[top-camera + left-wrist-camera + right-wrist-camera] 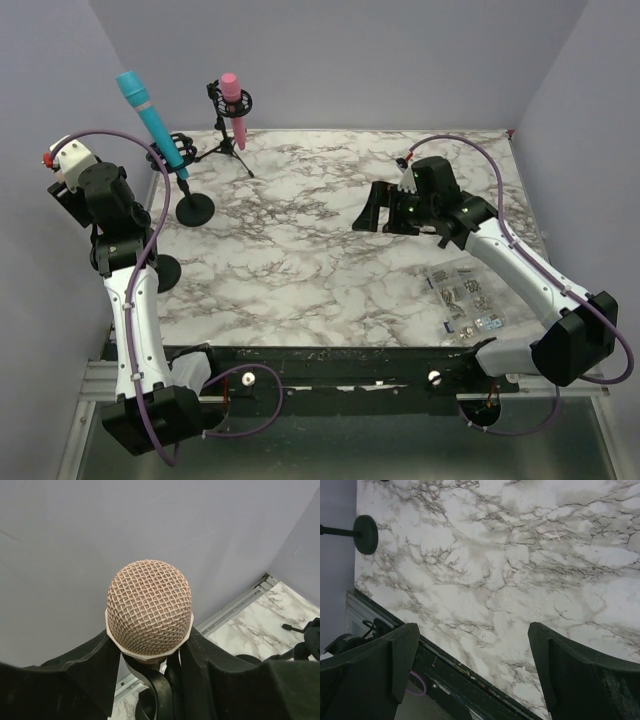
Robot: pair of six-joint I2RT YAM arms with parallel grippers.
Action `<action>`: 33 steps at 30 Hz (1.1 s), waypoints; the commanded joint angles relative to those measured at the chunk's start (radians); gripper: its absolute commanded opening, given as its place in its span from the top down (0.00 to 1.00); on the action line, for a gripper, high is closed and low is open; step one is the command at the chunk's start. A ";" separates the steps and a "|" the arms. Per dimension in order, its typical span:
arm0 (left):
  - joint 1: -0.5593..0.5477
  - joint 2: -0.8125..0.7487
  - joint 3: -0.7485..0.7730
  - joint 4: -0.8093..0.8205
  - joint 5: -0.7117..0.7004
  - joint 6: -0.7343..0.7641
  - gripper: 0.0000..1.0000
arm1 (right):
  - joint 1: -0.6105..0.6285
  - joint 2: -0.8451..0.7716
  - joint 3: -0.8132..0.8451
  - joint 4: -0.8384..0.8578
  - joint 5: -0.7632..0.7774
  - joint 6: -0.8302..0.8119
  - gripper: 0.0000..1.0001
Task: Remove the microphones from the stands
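Observation:
A microphone with a beige mesh head [149, 606] fills the left wrist view, still sitting in its black stand clip [159, 690]. My left gripper [150, 665] is shut on its body just below the head, one finger on each side. In the top view the left arm hides this microphone; only the stand's round base [165, 272] shows beside my left gripper [105, 225]. My right gripper [378, 212] is open and empty above the middle of the marble table [330, 260], its fingers [400, 655] wide apart.
A teal microphone [150, 112] leans in a stand with a round base [195, 208] at the back left. A pink microphone [234, 102] stands in a tripod stand at the back. A clear box of small parts [465, 300] lies at the front right.

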 commanded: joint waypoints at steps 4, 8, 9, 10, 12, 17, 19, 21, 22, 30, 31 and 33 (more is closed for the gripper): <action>0.006 -0.054 -0.028 -0.020 0.041 0.005 0.81 | 0.007 -0.051 -0.019 0.023 0.043 0.048 0.00; -0.003 -0.101 -0.018 -0.096 0.074 -0.018 1.00 | 0.008 -0.106 -0.072 0.112 0.002 0.071 0.00; -0.004 -0.116 -0.015 -0.129 0.088 -0.039 1.00 | 0.007 -0.105 -0.071 0.115 -0.008 0.068 0.00; -0.006 -0.136 -0.015 -0.157 0.108 -0.061 1.00 | 0.007 -0.096 -0.060 0.107 -0.019 0.058 0.00; -0.015 -0.168 -0.020 -0.228 0.155 -0.124 1.00 | 0.008 -0.080 -0.038 0.083 -0.044 0.018 0.00; -0.115 -0.240 -0.036 -0.407 0.225 -0.233 1.00 | 0.008 -0.080 -0.075 0.167 -0.078 -0.010 0.00; -0.184 -0.272 -0.038 -0.450 0.219 -0.254 1.00 | 0.008 -0.051 -0.067 0.186 -0.113 -0.006 0.00; -0.255 -0.293 -0.013 -0.495 0.224 -0.274 1.00 | 0.008 -0.014 -0.055 0.207 -0.148 0.007 0.00; -0.291 -0.296 0.008 -0.518 0.243 -0.288 1.00 | 0.009 0.000 -0.052 0.225 -0.169 0.016 0.00; -0.559 -0.274 0.124 -0.632 0.334 -0.452 1.00 | 0.037 0.069 0.030 0.272 -0.198 0.011 0.00; -0.603 -0.269 0.122 -0.622 0.345 -0.469 1.00 | 0.040 0.068 0.033 0.271 -0.197 0.009 0.00; -0.697 -0.249 0.133 -0.615 0.320 -0.485 1.00 | 0.046 0.056 0.030 0.264 -0.187 0.007 0.00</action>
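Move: The left gripper is already around the peach microphone just below its head. The microphone's middle is about 4 cm below the hand point and its black stand clip about 7 cm below and 1 cm to the right. The blue microphone stands roughly 14 cm farther forward and 14 cm to the right at similar height, the pink one some 30 cm forward, 28 cm right and 8 cm lower. From the idle right hand, the peach microphone lies about 57 cm left, level in reach, some 10 cm higher. The left fingers, half shut at the start, tighten a little on the peach microphone's neck and pull it back and to the right, then swing faster to the right, about 21 cm in all and 5 cm back, while the hand turns some 45 degrees clockwise and rolls. Late in the swing the fingers snap fully shut, ending empty and clear of the microphone, while the open right hand rises a little and then drifts about 5 cm left, touching nothing. ##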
